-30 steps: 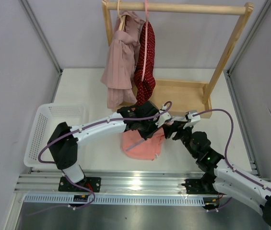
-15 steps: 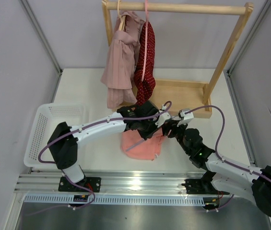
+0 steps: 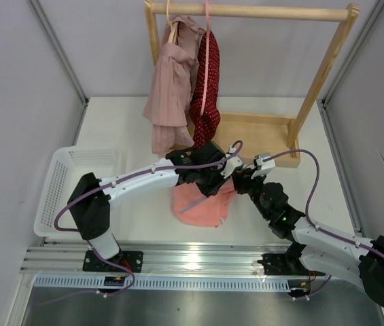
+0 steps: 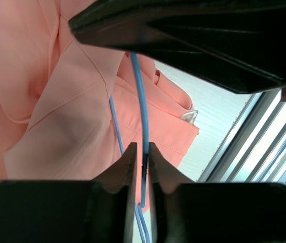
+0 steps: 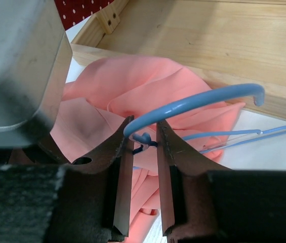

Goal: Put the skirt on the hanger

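Observation:
The salmon skirt lies crumpled on the table in front of the rack base, also seen close up in the left wrist view and the right wrist view. The thin light-blue hanger runs over it, its hook curving up to the right. My left gripper stands open by a narrow slit, with the hanger wire running through it and a sliver of light beside the wire. My right gripper is shut on the hanger's twisted neck, just below the hook. The two grippers nearly touch.
A wooden rack stands at the back with a mauve striped garment and a dark red dotted garment hung on it. Its base board lies just behind the grippers. A white basket sits at the left.
My right gripper moved left onto the hanger's neck and its jaws closed in. My left gripper's jaws eased slightly apart around the wire. The skirt stayed put.

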You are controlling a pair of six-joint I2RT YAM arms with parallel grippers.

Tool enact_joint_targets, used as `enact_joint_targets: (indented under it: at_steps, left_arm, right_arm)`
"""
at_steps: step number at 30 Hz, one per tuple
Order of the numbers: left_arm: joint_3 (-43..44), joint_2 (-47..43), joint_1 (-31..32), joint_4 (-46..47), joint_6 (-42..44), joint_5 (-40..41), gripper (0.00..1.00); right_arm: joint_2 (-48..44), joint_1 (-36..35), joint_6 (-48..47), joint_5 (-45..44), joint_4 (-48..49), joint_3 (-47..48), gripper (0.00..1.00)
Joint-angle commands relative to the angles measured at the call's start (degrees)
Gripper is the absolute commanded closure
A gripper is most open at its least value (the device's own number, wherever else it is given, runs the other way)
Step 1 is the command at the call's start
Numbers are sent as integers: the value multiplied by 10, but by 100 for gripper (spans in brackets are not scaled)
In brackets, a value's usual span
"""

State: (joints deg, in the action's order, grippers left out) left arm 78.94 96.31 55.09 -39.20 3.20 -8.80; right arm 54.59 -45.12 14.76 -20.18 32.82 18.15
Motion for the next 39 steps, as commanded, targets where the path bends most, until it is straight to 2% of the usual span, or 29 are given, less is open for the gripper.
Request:
enact_joint_targets:
  at_steps: [1, 3, 5, 6, 10, 13, 18, 23, 24, 26, 27, 30, 31, 33, 35, 38, 39]
  left_arm:
    - [13, -38, -10, 17, -28, 19, 77]
    - [12, -47, -12, 24, -28, 27, 68]
    - [12, -60, -13, 34, -46, 33, 64]
    - [12, -65, -13, 35, -48, 35, 59]
    - [10, -95, -14, 52, -57, 40, 52]
    - [10, -123, -15, 61, -63, 41, 50]
    - [-4, -197, -19, 61, -86, 106, 48]
    - [-90, -326, -22, 97, -143, 153, 48]
    - [-140, -346, -22, 123, -153, 152, 49]
    - [-178, -396, -14, 148, -195, 161, 50]
    - [-236, -409, -7, 174, -209, 171, 51]
    - [-315, -466, 54, 232, -267, 257, 52]
    - [-350, -478, 74, 278, -288, 302, 52]
    - [-392, -486, 141, 311, -296, 358, 51]
    - [-421, -451, 205, 362, -299, 425, 48]
    - [-420, -388, 238, 409, -304, 447, 47]
    - [-413, -340, 244, 411, -304, 454, 47]
  right_arm:
    - [-22, 3, -10, -31, -3, 9, 100]
    - [-35, 4, -8, -34, -11, 6, 100]
    - [-45, 5, -8, -34, -15, 4, 100]
    - [-47, 6, -6, -34, -20, 4, 100]
    - [-54, 7, -7, -33, -29, 3, 100]
    - [-55, 8, -5, -32, -33, 0, 100]
    - [-63, 24, 1, -31, -50, -1, 100]
    - [-65, 55, 23, -43, -108, 32, 100]
    - [-63, 56, 25, -50, -119, 41, 100]
    - [-55, 58, 33, -64, -146, 63, 100]
    - [-51, 61, 40, -71, -157, 72, 100]
    - [-39, 65, 62, -95, -193, 100, 100]
    - [-36, 65, 68, -100, -200, 106, 100]
    - [-20, 68, 78, -107, -215, 119, 100]
    - [-12, 69, 80, -105, -214, 121, 100]
    - [-5, 68, 84, -101, -210, 119, 100]
    - [-5, 68, 84, -102, -210, 120, 100]
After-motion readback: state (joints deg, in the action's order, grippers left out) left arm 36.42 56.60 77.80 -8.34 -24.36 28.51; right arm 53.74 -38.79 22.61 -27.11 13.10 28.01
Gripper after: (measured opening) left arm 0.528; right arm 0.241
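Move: Beneath the left hand lies the skirt, its middle roughly 8 cm below, 2 cm left and level fore-and-aft; the hanger's lower arm end is some 9 cm left, 6 cm back and 5 cm below. The rack base is about 17 cm ahead of this hand, 5 cm right and 8 cm down. From the right hand, gripping the hanger by its hook neck, the skirt's middle is about 9 cm left, 6 cm back and 11 cm below. Opening to about half, the left fingers let go of the hanger and rise some 15 cm clear of it; the hand then swings left, back and down to near the skirt's near edge, tipping flatter and turning counter-clockwise. The right hand keeps its pinch on the hanger's neck and draws it about 5 cm right and a little forward, turning clockwise some 15 degrees. ##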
